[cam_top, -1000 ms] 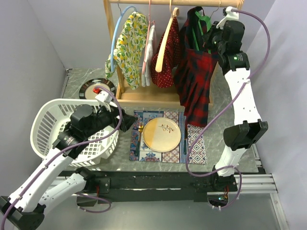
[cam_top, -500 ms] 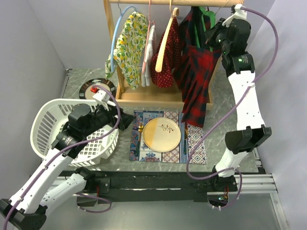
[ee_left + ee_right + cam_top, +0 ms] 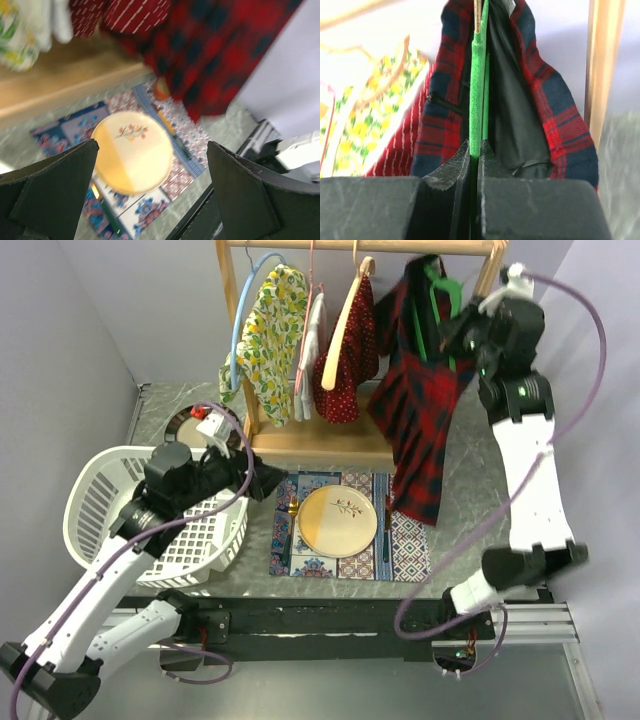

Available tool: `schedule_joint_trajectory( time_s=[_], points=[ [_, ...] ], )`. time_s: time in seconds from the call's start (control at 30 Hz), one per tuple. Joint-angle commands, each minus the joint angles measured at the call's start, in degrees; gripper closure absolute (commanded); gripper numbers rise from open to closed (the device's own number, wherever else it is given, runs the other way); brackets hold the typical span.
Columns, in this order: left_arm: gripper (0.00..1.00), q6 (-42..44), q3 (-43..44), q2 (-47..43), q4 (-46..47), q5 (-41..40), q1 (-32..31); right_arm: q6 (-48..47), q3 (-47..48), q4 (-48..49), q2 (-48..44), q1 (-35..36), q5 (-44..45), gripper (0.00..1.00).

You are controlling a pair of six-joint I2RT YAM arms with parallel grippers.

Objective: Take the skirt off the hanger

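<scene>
The skirt (image 3: 418, 415), red and navy plaid, hangs from a green hanger (image 3: 437, 292) below the right end of the wooden rail. My right gripper (image 3: 464, 328) is shut on the hanger. In the right wrist view its fingers pinch the green hanger (image 3: 477, 80) at the gripper (image 3: 475, 146), with the skirt (image 3: 555, 112) draped on both sides. My left gripper (image 3: 258, 483) stands open and empty above the table's left, over the placemat. In the left wrist view the gripper (image 3: 152, 145) frames the plate, and the skirt's hem (image 3: 210, 60) hangs beyond it.
A wooden clothes rack (image 3: 233, 330) carries a yellow floral garment (image 3: 268, 330), a white one (image 3: 312, 335) and a red dotted one (image 3: 352, 355). A white laundry basket (image 3: 95, 505) sits at the left. A plate (image 3: 338, 521) rests on a patterned placemat (image 3: 410, 540).
My right arm has moved to the right with the hanger, and the skirt has swung right with it. The left arm has shifted slightly up and stays open.
</scene>
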Motion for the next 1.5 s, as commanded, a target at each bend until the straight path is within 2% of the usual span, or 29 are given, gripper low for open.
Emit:
schedule_joint_trajectory(
  time_s=[0.0,0.1,0.17,0.3,0.47,0.5,0.7,0.87,1.23,1.27,1.3,1.33,1.4,1.43,1.47],
  points=[
    [0.03,-2.24,7.11,3.2,4.27,7.51,0.12,7.69,-10.51,6.09,-15.06,1.19,1.67,1.0],
    [0.03,-5.84,6.59,3.82,11.55,9.2,-1.71,11.56,-17.2,3.9,-20.78,1.28,2.19,1.0],
    [0.03,-6.82,6.85,4.53,14.2,7.11,-4.08,13.77,-21.41,3.11,-24.54,1.63,2.2,1.0],
    [0.03,-5.33,8.69,9.17,17.0,1.75,-14.78,20.09,-25.3,2.58,-28.87,4.52,5.7,1.0],
    [0.03,0.38,12.98,14.19,18.08,-14.04,-28.07,24.32,-27.4,1.61,-31.95,7.78,10.36,1.0],
    [0.03,1.26,14.05,16.37,17.99,-15.74,-31.83,25.37,-27.5,1.78,-32.3,7.95,10.63,1.0],
    [0.03,6.71,19.85,23.23,20.19,-23.55,-41.96,27.22,-25.22,1.7,-32.39,8.31,12.3,1.0],
    [0.03,9.88,25.39,29.83,17.38,-30.16,-45.75,28.02,-25.39,2.57,-32.3,8.4,12.21,1.0],
    [0.02,12.87,24.08,38.89,20.45,-36.41,-48.39,29.07,-26.97,3.81,-33.71,8.39,13.88,1.0],
    [0.09,13.05,23.73,39.16,20.54,-36.24,-48.48,28.98,-26.8,3.72,-33.8,8.4,14.06,1.0],
    [0.2,12.87,23.64,39.16,20.1,-35.97,-48.57,28.72,-26.53,3.81,-33.8,8.4,14.06,1.0],
    [0.46,12.09,23.55,39.07,18.71,-36.06,-48.66,28.55,-26.27,3.72,-33.97,8.4,14.5,1.0],
    [0.67,11.47,22.85,37.85,17.91,-37.02,-49.1,27.67,-24.87,3.72,-33.8,8.4,14.94,1.0],
    [0.82,11.2,21.54,37.14,17.73,-37.11,-49.27,27.32,-23.9,3.37,-33.28,8.4,15.38,1.0],
    [0.89,10.77,20.83,35.75,17.38,-37.29,-49.53,26.53,-21.28,2.93,-32.75,8.4,15.81,1.0]
  ],
)
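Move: The right hand already holds the green hanger; the plaid skirt's middle hangs about 10 cm back, 6 cm left and 17 cm below that hand. The rail's middle is some 14 cm ahead of it, 18 cm left and 9 cm above. From the open left hand the plaid skirt is about 30 cm right, 10 cm ahead and level; the polka-dot garment 15 cm right, 24 cm ahead and level; the plate 14 cm right, neither ahead nor back, about 20 cm below. The right hand keeps its pinch on the green hanger and draws it back about 15 cm and slightly down, away from the rail, rolling some 25 degrees left side up, then holds nearly still. Meanwhile the open left hand sweeps about 27 cm right towards the plaid skirt and some 8 cm back, arching up and then sinking to near its first height while turning clockwise, and closes at the end to pinch a fold of the skirt's lower part. ##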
